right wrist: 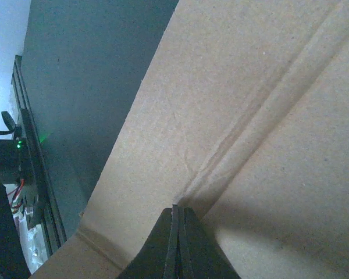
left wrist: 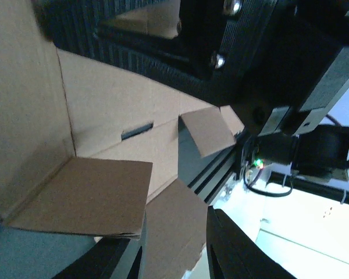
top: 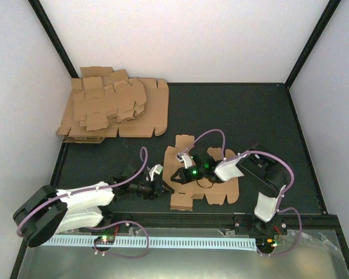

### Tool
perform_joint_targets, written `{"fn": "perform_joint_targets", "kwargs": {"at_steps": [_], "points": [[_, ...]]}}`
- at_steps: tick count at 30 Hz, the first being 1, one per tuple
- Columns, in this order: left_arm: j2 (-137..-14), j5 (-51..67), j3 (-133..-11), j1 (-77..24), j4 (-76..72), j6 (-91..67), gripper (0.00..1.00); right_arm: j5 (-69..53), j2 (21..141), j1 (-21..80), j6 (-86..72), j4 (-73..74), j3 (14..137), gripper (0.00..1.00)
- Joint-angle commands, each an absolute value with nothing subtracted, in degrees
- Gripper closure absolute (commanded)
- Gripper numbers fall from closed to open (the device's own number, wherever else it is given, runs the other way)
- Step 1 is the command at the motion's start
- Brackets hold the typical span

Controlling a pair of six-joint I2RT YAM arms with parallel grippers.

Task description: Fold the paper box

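Note:
The paper box [top: 206,185] is a brown die-cut sheet lying on the dark table near the front, between my two arms. In the left wrist view the sheet lies nearly flat and a small flap [left wrist: 87,197] is bent up at its edge. My left gripper [top: 158,185] is at the sheet's left edge. Its jaws stand apart, and another flap [left wrist: 174,238] lies between the fingers [left wrist: 238,250]. My right gripper [top: 180,173] is shut, and its tip [right wrist: 175,208] presses down on a crease of the sheet [right wrist: 250,116].
A thick pile of brown cardboard sheets [top: 113,110] lies at the back left of the table. A white slotted rail [top: 163,241] runs along the near edge by the arm bases. White walls close in the table at the back and both sides.

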State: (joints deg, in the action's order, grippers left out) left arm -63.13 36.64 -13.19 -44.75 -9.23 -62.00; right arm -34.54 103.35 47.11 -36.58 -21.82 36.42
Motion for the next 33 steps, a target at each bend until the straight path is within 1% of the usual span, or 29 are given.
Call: {"fn": "perform_joint_targets", "kwargs": {"at_steps": [1,8,14,17,25,29,33], "points": [[-64.26,32.37,-12.74,-45.18,-15.51,-65.28,0.69,-34.76,104.58,46.74,-37.11,-22.49,36.88,0.98],[-68.03,27.37,-13.05,-45.00,-18.63,-68.34,0.69,-34.49,104.04,46.74,-37.42,-23.09,36.01,0.98],[-68.23,21.12,-13.42,-44.87,-15.34,-71.20,0.65,-33.61,102.75,46.71,-37.44,-23.52,35.02,0.98],[-68.99,18.44,-13.85,-44.49,-12.41,-72.44,0.65,-33.31,102.32,46.72,-37.44,-23.63,34.65,0.98],[-75.74,18.52,-15.11,-43.88,-14.90,-71.90,0.65,-32.94,101.59,46.76,-37.47,-23.77,34.17,0.98],[-75.95,18.38,-15.16,-43.78,-14.30,-71.32,0.66,-30.11,97.53,46.74,-36.08,-20.58,34.02,0.98],[-73.77,17.40,-16.73,-43.77,-9.89,-68.90,0.65,-27.19,91.84,46.75,-32.76,-12.84,35.50,0.98]]}}
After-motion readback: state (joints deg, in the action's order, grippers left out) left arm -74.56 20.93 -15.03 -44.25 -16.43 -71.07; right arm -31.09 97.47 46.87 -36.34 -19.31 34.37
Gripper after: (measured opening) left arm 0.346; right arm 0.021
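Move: The box blank's left side panel has its middle about 8 cm ahead of the left hand, 1 cm left and 4 cm below; the small corner tab at its near end is roughly 1 cm ahead, 2 cm left and 4 cm below. The near end flap lies about 4 cm back, 3 cm right and 5 cm below. From the right hand, already down at the panel's crease, the panel's middle is some 4 cm ahead and 1 cm left, 1 cm lower. The side panel's near end, by its corner tab, is where the left hand comes in: forward about 5 cm while sinking some 3.5 cm, turning nearly 20 degrees counter-clockwise and dipping its tips slightly, fingers staying part-open. The right hand stays with shut tips on the panel's crease, then starts to rise and ease right, a bit over 1 cm, right at the end. ##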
